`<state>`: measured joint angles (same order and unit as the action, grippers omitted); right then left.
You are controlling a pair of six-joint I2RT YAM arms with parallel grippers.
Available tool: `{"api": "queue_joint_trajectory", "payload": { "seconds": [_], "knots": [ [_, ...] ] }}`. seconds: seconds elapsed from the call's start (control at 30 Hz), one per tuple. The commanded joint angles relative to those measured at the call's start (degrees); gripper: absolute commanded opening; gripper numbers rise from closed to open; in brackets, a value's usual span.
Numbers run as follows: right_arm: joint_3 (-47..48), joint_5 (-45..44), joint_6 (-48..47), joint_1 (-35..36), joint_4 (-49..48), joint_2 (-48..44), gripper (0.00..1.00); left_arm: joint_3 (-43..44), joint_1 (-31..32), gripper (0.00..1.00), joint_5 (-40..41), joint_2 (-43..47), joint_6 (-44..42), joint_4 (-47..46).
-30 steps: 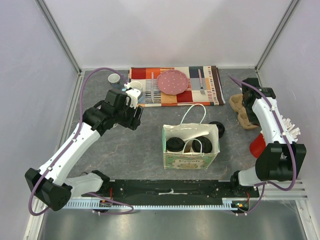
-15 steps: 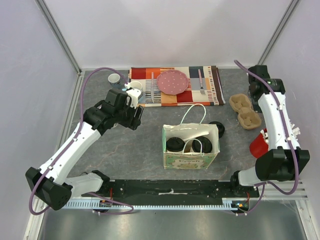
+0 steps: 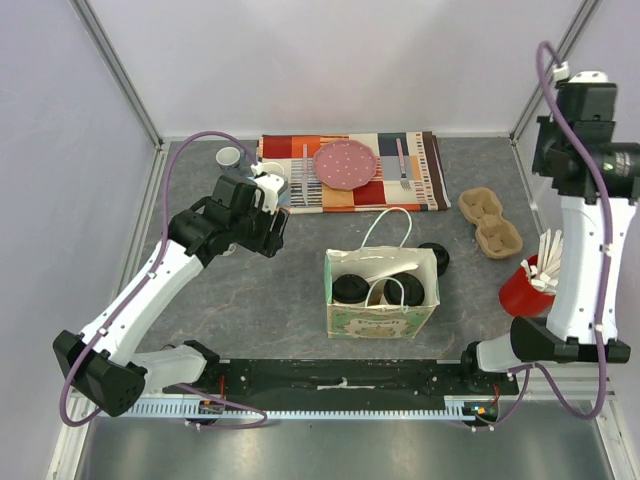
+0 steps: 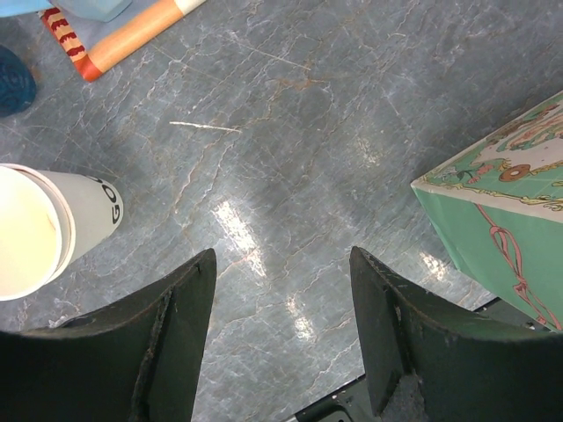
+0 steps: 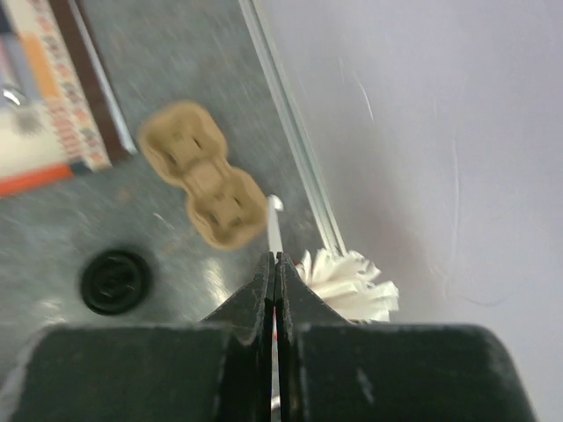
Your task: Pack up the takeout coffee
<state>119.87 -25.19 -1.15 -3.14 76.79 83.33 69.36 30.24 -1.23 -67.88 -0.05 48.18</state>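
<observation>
A cream-white paper cup point(image 4: 53, 230) with a dark printed mark stands open-topped and unlidded on the table, just left of my left gripper point(image 4: 281, 272). That gripper is open and holds nothing. The cup is hidden under the left arm in the top view. Round black lids point(image 3: 352, 288) show inside the green paper bag point(image 3: 380, 318), which also appears at the right of the left wrist view point(image 4: 510, 202). One more black lid point(image 3: 436, 257) lies on the table right of the bag. My right gripper point(image 5: 276, 257) is raised high and shut on a thin white stick point(image 5: 274, 224).
A brown cardboard cup carrier point(image 3: 490, 220) lies right of the bag. A red cup point(image 3: 528, 290) full of white sticks stands near the right arm. At the back, a patterned placemat point(image 3: 350, 190) carries a pink plate point(image 3: 346, 163) and fork, with small mugs point(image 3: 229, 157) beside it.
The right arm has risen from low beside the carrier and red cup to high near the right wall, its jaws closing on the white stick. The left arm has hardly moved.
</observation>
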Motion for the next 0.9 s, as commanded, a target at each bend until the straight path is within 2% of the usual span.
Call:
{"api": "queue_joint_trajectory", "payload": {
  "seconds": [0.0,0.1,0.13,0.2,0.23,0.3,0.33,0.37,0.4,0.43,0.53,0.6,0.63,0.67,0.7,0.77,0.87],
  "knots": [
    [11.6,9.9,6.2,-0.1,0.2,-1.1,0.0,3.1,-0.4,0.68,-0.7,-0.1,-1.3,0.0],
    [9.0,18.5,12.1,-0.1,-8.2,-4.7,0.0,3.6,-0.4,0.68,-0.4,-0.1,-1.4,0.7],
    [7.2,24.9,13.8,-0.1,-14.4,-6.1,0.0,3.8,-0.3,0.68,-0.5,-0.1,-1.6,0.8],
    [1.7,31.6,21.0,-0.1,-21.0,-9.4,0.0,4.2,-0.3,0.68,-0.6,0.3,-1.9,1.2],
    [0.0,35.4,23.6,-0.2,-27.3,-10.2,0.0,4.3,-0.4,0.68,-0.5,0.4,-2.0,1.3],
    [-4.6,46.2,33.7,-0.1,-33.9,-12.0,0.0,4.6,-0.3,0.68,-0.5,0.5,-2.1,1.8],
    [-6.3,49.8,38.3,-0.1,-41.0,-12.3,0.0,4.8,-0.3,0.68,-0.6,0.5,-2.1,2.0],
    [-10.3,57.8,42.4,-0.1,-44.9,-13.3,0.0,4.9,-0.3,0.68,-0.6,0.5,-2.1,2.1],
    [-11.8,61.0,49.9,0.0,-48.7,-13.7,0.0,4.9,-0.3,0.68,-0.7,0.5,-2.1,2.4],
    [-12.9,63.1,52.4,0.0,-52.9,-14.2,0.0,4.9,-0.3,0.68,-0.7,0.6,-2.2,2.4],
    [-15.8,71.6,56.0,0.1,-55.0,-16.2,0.0,4.9,-0.3,0.68,-1.0,0.5,-2.1,2.4],
    [-21.8,78.9,61.8,0.2,-58.4,-18.3,0.0,4.8,-0.3,0.68,-1.1,0.3,-1.8,2.4],
    [-24.7,80.5,69.0,1.3,-64.8,-19.3,0.0,4.8,-0.3,0.68,-1.1,0.2,-1.8,2.4],
    [-28.7,81.4,70.7,1.8,-67.2,-21.3,0.0,4.8,-0.3,0.68,-1.2,0.0,-1.7,2.4],
    [-29.4,82.7,70.8,2.2,-68.1,-22.2,0.0,4.9,-0.3,0.68,-1.3,0.1,-1.8,2.4],
    [-29.3,84.3,67.0,2.3,-63.1,-23.6,0.0,5.1,-0.3,0.68,-1.3,-0.1,-1.6,2.3],
    [-29.8,88.0,60.3,2.4,-51.7,-23.9,0.0,5.3,-0.3,0.68,-1.3,-0.4,-1.6,2.3]
  ]
}}
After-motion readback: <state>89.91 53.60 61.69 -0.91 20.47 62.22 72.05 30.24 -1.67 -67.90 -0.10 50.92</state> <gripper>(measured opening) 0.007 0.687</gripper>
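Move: The right gripper already holds a white straw, high over the right side. The open bag it is meant for stands about 31 cm to its left, 10 cm nearer the base and some 30 cm below. Under this hand, the red cup of straws is about 8 cm back and 4 cm right, while the cardboard carrier lies 8 cm ahead and 2 cm left. From the left gripper, the bag is roughly 23 cm right, 6 cm back and 12 cm lower. Swing the right gripper left about 25 cm, high across the table, closing the sideways gap to the bag while climbing some 15 cm, then sinking slightly and drawing back about 6 cm at the end. Roll the wrist hard, its left side rising, and turn it counter-clockwise, so the fingers come round to the left; keep them shut on the straw. ##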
